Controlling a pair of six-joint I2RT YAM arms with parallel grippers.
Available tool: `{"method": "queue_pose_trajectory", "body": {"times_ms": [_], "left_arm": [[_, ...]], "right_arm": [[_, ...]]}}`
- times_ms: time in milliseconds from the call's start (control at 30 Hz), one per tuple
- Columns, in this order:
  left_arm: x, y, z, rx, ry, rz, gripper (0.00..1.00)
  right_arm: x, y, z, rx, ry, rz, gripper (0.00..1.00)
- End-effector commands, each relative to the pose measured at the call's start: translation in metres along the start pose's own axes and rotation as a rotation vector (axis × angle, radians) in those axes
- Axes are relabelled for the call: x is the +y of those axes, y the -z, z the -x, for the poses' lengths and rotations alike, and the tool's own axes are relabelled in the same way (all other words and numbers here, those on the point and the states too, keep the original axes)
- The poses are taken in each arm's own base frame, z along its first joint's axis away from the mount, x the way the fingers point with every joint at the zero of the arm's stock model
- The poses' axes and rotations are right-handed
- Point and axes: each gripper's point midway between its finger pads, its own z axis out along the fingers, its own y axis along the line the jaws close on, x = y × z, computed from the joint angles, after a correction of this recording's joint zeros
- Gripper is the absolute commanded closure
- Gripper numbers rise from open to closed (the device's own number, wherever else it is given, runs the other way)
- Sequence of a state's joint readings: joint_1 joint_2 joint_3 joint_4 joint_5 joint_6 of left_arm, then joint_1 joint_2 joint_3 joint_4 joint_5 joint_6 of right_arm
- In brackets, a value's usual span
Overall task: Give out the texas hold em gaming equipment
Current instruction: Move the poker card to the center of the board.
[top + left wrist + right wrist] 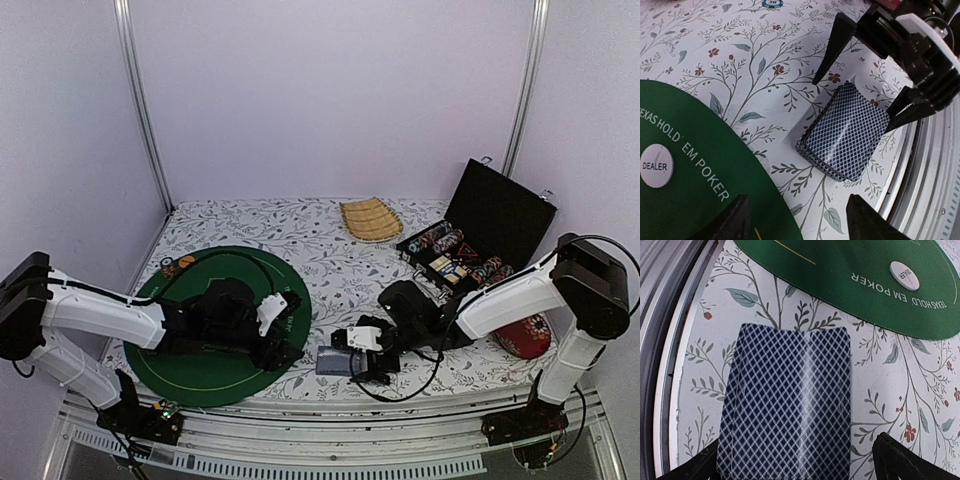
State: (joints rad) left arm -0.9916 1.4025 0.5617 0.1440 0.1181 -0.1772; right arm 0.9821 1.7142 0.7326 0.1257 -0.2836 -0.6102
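Observation:
A deck of playing cards (790,400) with blue diamond-pattern backs lies face down on the floral cloth, just right of the round green poker mat (220,325). My right gripper (800,471) is open and straddles the deck, one finger on each side (837,45). A clear gap shows between the right-hand finger and the cards. My left gripper (797,222) hovers open and empty at the mat's edge, a short way from the deck (847,132). A white dealer button (656,165) rests on the mat. Chips fill the open black case (455,255).
A ribbed tan tray (370,218) sits at the back centre. A red cushion (525,335) lies by the right arm. A few tokens (178,265) rest at the mat's far left rim. The table's metal front rail (927,165) runs close beside the deck.

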Motion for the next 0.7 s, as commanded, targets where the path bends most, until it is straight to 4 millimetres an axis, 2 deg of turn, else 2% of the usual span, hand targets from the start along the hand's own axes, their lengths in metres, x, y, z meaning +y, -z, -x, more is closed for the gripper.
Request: {"method": "queue_pose_trajectory", "body": {"times_ms": [0, 100, 233, 367, 533, 667], "left_arm": [[0.003, 0.002, 0.009, -0.043, 0.050, -0.009, 0.32], [0.010, 0.004, 0.012, -0.053, 0.058, 0.016, 0.32], [0.016, 0.007, 0.010, -0.036, 0.060, 0.032, 0.32], [0.020, 0.011, 0.009, -0.037, 0.061, 0.044, 0.32], [0.031, 0.019, 0.015, -0.053, 0.071, 0.091, 0.32], [0.038, 0.026, 0.014, -0.058, 0.076, 0.122, 0.32]], "right_arm": [[0.013, -0.016, 0.001, 0.027, 0.048, 0.039, 0.02], [0.021, -0.024, -0.003, 0.053, 0.050, 0.067, 0.05], [0.017, -0.029, -0.012, 0.109, 0.010, 0.044, 0.11], [0.015, -0.028, -0.016, 0.128, -0.018, 0.034, 0.23], [-0.003, -0.031, -0.018, 0.169, -0.069, -0.050, 0.36], [-0.018, -0.035, -0.024, 0.208, -0.112, -0.117, 0.37]]}}
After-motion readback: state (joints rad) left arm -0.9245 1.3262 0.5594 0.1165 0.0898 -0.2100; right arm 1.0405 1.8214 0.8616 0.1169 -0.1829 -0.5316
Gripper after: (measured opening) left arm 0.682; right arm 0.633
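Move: The deck of poker cards lies flat about 4 cm to the right hand's left, 1 cm back and 1 cm below it. The dealer button is some 16 cm left and 10 cm ahead of that hand, the middle of the green board roughly 26 cm left and 7 cm ahead, and the blue chip about 15 cm ahead and 8 cm to its right. For the left hand the deck lies some 10 cm to the right, about level fore and aft, 6 cm lower. The card deck is taken by the right hand, which slides low along it about 3 cm to the left, its fingers astride, then closes them from wide open to pinch the two long sides and eases forward a good centimetre with a slight clockwise turn. The left hand backs off forward, up and left, about 3.5 cm in all, fingers staying open. ##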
